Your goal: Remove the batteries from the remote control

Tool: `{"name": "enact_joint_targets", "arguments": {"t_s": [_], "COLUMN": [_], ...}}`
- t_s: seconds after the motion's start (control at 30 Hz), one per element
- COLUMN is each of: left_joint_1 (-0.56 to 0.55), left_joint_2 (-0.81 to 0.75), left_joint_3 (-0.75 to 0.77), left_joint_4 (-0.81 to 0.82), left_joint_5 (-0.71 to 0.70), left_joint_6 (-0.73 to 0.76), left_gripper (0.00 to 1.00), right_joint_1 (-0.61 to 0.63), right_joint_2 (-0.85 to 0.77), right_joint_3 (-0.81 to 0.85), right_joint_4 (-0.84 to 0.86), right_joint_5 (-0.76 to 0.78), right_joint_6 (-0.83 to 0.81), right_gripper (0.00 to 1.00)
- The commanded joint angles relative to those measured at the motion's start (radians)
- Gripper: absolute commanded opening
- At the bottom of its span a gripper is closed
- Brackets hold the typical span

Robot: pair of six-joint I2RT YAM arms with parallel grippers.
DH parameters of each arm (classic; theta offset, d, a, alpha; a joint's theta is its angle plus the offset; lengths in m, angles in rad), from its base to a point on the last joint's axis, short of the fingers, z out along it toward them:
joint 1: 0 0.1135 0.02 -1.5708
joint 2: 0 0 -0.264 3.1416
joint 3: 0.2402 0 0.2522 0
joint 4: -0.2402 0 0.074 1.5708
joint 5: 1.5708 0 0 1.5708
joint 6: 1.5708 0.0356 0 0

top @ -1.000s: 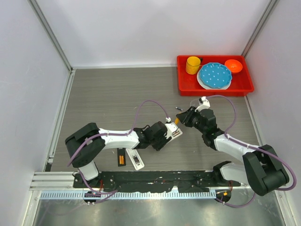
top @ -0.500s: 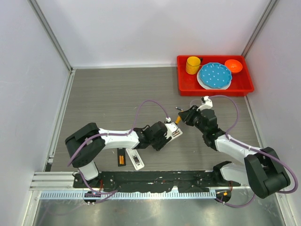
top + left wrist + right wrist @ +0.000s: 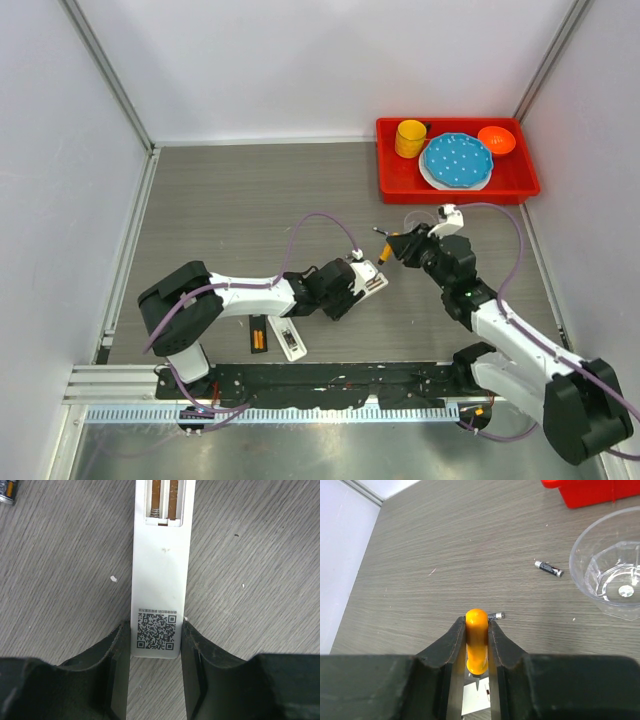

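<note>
The white remote control [image 3: 160, 570] lies back-up on the table, and my left gripper [image 3: 155, 630] is shut on its near end, by the QR label. Its battery bay [image 3: 163, 500] is open, with no batteries inside. My right gripper [image 3: 477, 622] is shut on an orange-handled screwdriver [image 3: 477, 640], whose tip hangs just above the remote [image 3: 476, 701]. A loose battery [image 3: 548, 568] lies on the table, and another [image 3: 496, 615] peeks out behind the handle. From above, the left gripper [image 3: 358, 283], remote [image 3: 373, 284] and right gripper [image 3: 398, 248] are close together.
A clear plastic bowl [image 3: 607, 575] stands right of the right gripper. A red tray [image 3: 395, 185] at the back right holds a yellow cup, a blue plate and an orange bowl. A black remote [image 3: 258, 333] and a white part [image 3: 288, 338] lie near the left arm's base.
My right gripper has risen a little with the screwdriver. The left gripper and remote have stayed put.
</note>
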Motion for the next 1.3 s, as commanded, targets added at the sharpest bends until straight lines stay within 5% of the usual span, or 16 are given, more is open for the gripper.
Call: {"name": "enact_joint_targets", "arguments": {"t_s": [0.0,0.2,0.53,0.77,1.07,1.27], "left_joint_1": [-0.005,-0.005,-0.005,0.014,0.161,0.372], "left_joint_2": [0.026,0.014,-0.081,-0.075,-0.025,-0.061], "left_joint_3": [-0.029,-0.040,-0.068,0.107,0.288,0.278], "left_joint_4": [-0.046,-0.028,0.033,-0.043,-0.115,-0.183], "left_joint_5": [-0.007,-0.014,0.033,-0.062,-0.076,-0.146], "left_joint_6": [-0.004,-0.012,-0.030,-0.027,-0.044,-0.145], "left_gripper": [0.00,0.00,0.00,0.00,0.00,0.00], "right_joint_1": [-0.002,-0.002,-0.004,-0.004,-0.002,-0.002], "right_joint_2": [-0.117,-0.321,-0.421,-0.462,-0.485,-0.470], "right_joint_3": [0.068,0.079,0.104,0.087,0.058,0.032], "right_joint_4": [-0.148,-0.291,-0.415,-0.429,-0.432,-0.409], "right_joint_5": [0.081,0.149,0.174,0.169,0.149,0.126], "right_joint_6": [-0.073,-0.119,-0.155,-0.156,-0.133,-0.119], "right_gripper": [0.01,0.01,0.01,0.01,0.01,0.01]}}
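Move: The left gripper grips one end of the emptied remote low on the table; open tabletop lies about 20 cm ahead and 5 cm left. The near battery lies some 10 cm ahead and 1 cm right, the far battery 17 cm ahead and 6 cm right, the clear cup 14 cm ahead and 13 cm right. From the right hand, the remote's middle lies about 8 cm back, 3 cm left and 14 cm below. Draw the right gripper and its screwdriver up, back and right, some 5 cm each, away from the remote, then let it hover. Keeping the left grip on the remote's end, pause, then swing it forward about 13 cm and up 10 cm off the table, bowing slightly right before coming left, the wrist turning about 20 degrees counter-clockwise. ##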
